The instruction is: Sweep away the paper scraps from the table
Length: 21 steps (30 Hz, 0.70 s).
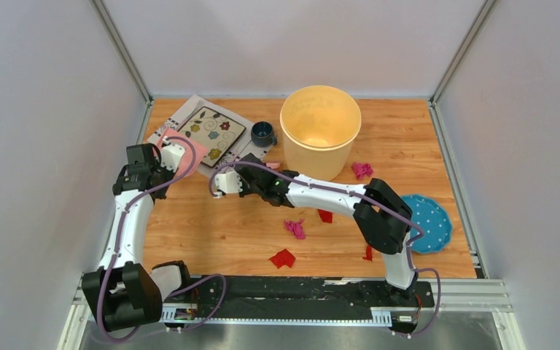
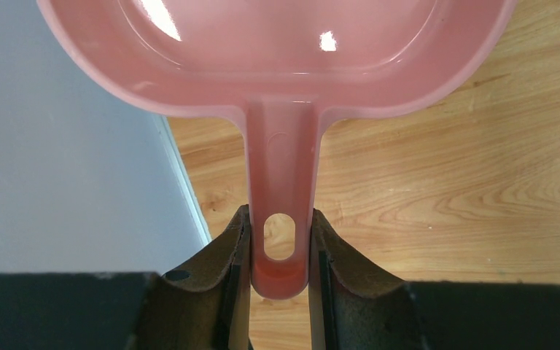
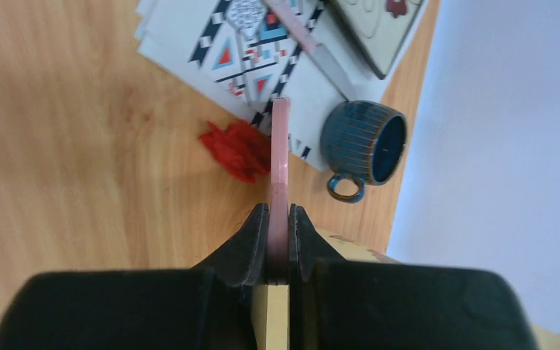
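Several red and magenta paper scraps lie on the wooden table [image 1: 211, 233]: a magenta one [image 1: 362, 170] by the bucket, another magenta one [image 1: 295, 228], and red ones [image 1: 325, 216] [image 1: 283, 258]. My left gripper [image 1: 162, 154] [image 2: 279, 219] is shut on the handle of the pink dustpan [image 2: 284, 58] [image 1: 192, 149], which it holds above the table's left edge. My right gripper [image 1: 262, 169] [image 3: 278, 211] is shut on the thin pink brush [image 3: 280, 146], seen edge-on. A red scrap [image 3: 237, 149] lies right beside the brush, at the placemat's corner.
A cream bucket [image 1: 320, 131] stands at the back centre. A blue cup [image 1: 262, 133] [image 3: 364, 142] sits beside the patterned placemat [image 3: 189, 44], which carries a flowered tile [image 1: 211, 131]. A blue dotted plate [image 1: 426, 222] lies at the right edge. Walls close in on three sides.
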Available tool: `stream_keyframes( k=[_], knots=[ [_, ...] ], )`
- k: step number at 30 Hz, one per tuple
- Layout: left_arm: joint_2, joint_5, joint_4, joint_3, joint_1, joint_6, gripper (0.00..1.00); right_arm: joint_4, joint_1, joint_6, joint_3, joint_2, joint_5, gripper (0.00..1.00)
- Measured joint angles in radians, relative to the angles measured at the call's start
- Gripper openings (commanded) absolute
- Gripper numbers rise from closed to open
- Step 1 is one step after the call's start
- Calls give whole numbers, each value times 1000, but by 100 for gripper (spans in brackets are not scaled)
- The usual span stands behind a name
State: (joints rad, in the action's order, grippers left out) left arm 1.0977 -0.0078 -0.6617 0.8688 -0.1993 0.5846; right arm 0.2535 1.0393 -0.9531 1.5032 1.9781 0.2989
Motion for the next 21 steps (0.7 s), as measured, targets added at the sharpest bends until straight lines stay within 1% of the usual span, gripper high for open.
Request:
stream_keyframes(
  k=[3,6,9,13,16,19,21],
  knots=[
    [0,27,-2,0,0,0,0,14,8,1,-63,-35,-27,0],
    [0,95,-21,0,0,1,0,57,51,15,-171,-129,-33,0],
    [1,181,-62,0,2,7,0,120,127,51,-261,-253,-35,0],
    [2,235,-110,-7,23,32,0,212,247,130,-325,-401,-21,0],
    [2,246,-138,-30,70,56,0,252,307,224,-322,-470,35,0],
    [2,254,-160,-65,136,82,0,299,309,386,-264,-503,189,0],
    [3,252,-183,-88,171,105,0,362,297,525,-192,-509,288,0]
  ],
)
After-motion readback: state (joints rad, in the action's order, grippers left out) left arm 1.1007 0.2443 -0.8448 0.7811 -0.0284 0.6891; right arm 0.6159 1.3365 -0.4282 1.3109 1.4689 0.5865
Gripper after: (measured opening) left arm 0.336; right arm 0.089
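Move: The right hand, holding the brush, is almost right over the crumpled red scrap: about 1 cm ahead, 2 cm to its left and 11 cm below. The mug stands some 10 cm ahead of the hand; the bin about 5 cm ahead and 16 cm right; the pink scrap about 16 cm back and 9 cm right. From the left hand, holding the dustpan, the red scrap lies some 30 cm right, 8 cm ahead and 13 cm below. The right hand's brush sweeps the red scrap back from beside the placemat towards the robot, dipping slightly, then drawing back about 17 cm and a little right, before lifting about 10 cm clear, easing forward and right. The left hand keeps its grip and brings the dustpan right about 9 cm, back and down, towards the swept scrap, turning clockwise some 20 degrees. ##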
